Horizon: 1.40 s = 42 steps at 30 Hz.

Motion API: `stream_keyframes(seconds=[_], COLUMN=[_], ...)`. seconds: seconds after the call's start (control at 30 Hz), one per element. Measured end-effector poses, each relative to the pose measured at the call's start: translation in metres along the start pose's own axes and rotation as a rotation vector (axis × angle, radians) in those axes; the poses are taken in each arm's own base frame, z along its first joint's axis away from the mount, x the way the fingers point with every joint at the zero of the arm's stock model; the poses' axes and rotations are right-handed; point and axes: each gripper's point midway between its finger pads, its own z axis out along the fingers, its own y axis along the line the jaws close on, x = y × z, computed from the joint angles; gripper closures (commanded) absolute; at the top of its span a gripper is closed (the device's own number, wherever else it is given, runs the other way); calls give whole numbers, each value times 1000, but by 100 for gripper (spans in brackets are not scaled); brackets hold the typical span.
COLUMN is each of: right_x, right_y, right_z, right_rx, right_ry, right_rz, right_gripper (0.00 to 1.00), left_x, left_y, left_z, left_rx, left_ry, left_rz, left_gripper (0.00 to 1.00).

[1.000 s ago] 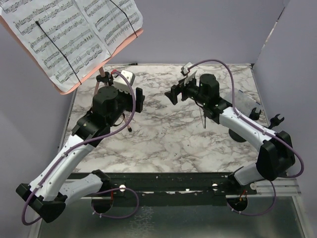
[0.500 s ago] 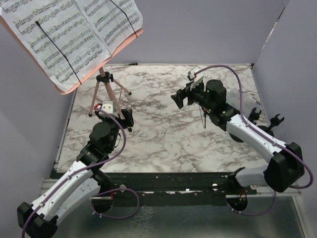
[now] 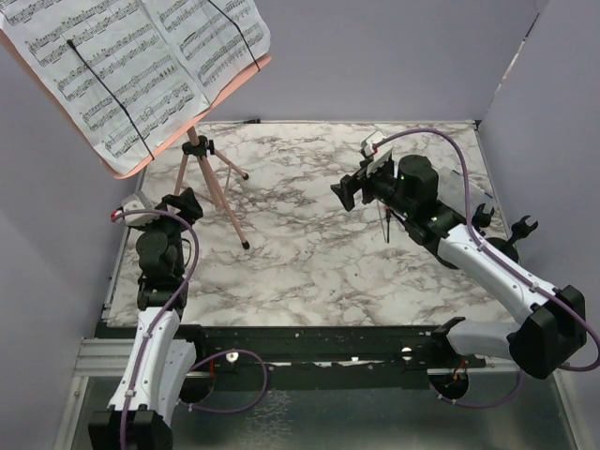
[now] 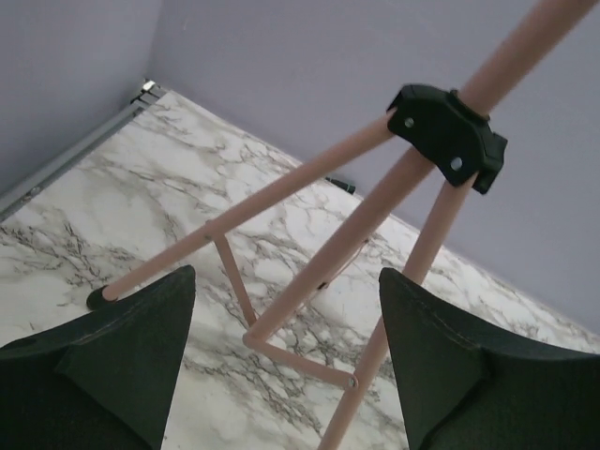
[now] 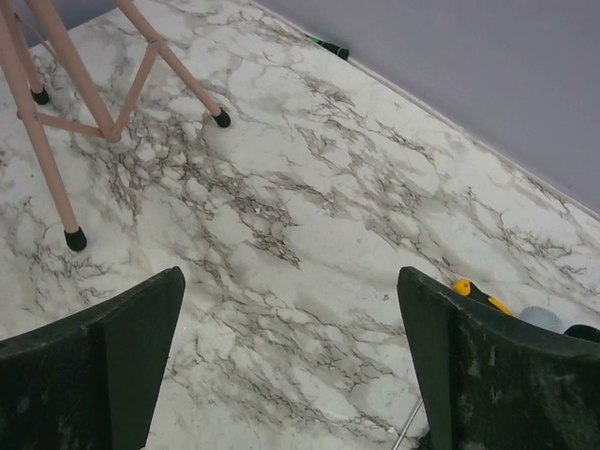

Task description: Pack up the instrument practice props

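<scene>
The pink tripod music rest (image 3: 214,184) stands at the back left of the marble table. White sheet-music pages (image 3: 122,66) lie on its board, held by black bands. My left gripper (image 3: 184,201) is open just left of the tripod legs and is not touching them. In the left wrist view the legs (image 4: 319,272) and black hub (image 4: 448,136) rise beyond the open fingers (image 4: 122,347). My right gripper (image 3: 347,191) is open above the table's middle right, with only marble between its fingers (image 5: 112,356). Two black forked holders (image 3: 521,226) stand behind the right arm, partly hidden.
A thin screwdriver shaft (image 3: 385,226) lies under the right arm. A yellow-and-black tip (image 5: 473,292) and a grey rounded thing (image 5: 542,319) show by the right finger. A small dark object (image 5: 330,47) rests against the back wall. Purple walls enclose the table (image 3: 309,272).
My left arm has pulled back from beside the tripod toward the near left edge of the table. My right arm has shifted slightly to the right. Both grippers stayed open.
</scene>
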Motion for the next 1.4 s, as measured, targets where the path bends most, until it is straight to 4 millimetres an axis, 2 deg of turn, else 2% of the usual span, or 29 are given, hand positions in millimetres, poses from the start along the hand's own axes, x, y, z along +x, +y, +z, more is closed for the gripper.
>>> stream_keyframes(seconds=[0.1,0.4,0.7,0.9,1.03,1.2,1.4], right_x=[3,21,17,17,18,18,19], right_y=[2,16,23,25,28,30,30], right_z=[-3,-16,-41,-46,-45,-45,-45], right_rx=[-7,-65,-75,-77,-85,-89,-90], right_ry=[11,30,-22,-39,-37,-37,-34], right_rz=[0,13,6,-6,-19,-28,-27], right_gripper=[0,0,0,0,0,0,0], left_x=[-14,-45,-89,-111,-112,-93,-83], left_y=[12,14,-19,-44,-55,-53,-56], left_z=[6,23,66,79,88,98,114], left_rx=[-11,78,303,480,575,664,765], left_ry=[-48,-119,-116,-95,-72,-29,11], left_rz=[-46,-62,10,100,152,176,162], left_gripper=[20,20,17,17,17,20,28])
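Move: Ahead of the left hand by about 15 cm, 3 cm to its right and some 9 cm higher, stands the music stand's column at its black leg hub. On the table about 24 cm below that hand, the stand's near foot lies 3 cm ahead and 11 cm right, its left foot 12 cm ahead and 13 cm left. From the right hand the hub is about 13 cm ahead, 34 cm left and 5 cm up. Rising and reaching forward about 11 cm each way, the left hand swings a few cm left and back again, up under the sheet-music tray towards the stand's column, and sinks slightly at the end. It turns clockwise some 40 degrees and tips its fingers up, wide open around the line to the column; the wrist seems to bear on the tray from below. The right hand, open and empty, backs off about 5 cm. ##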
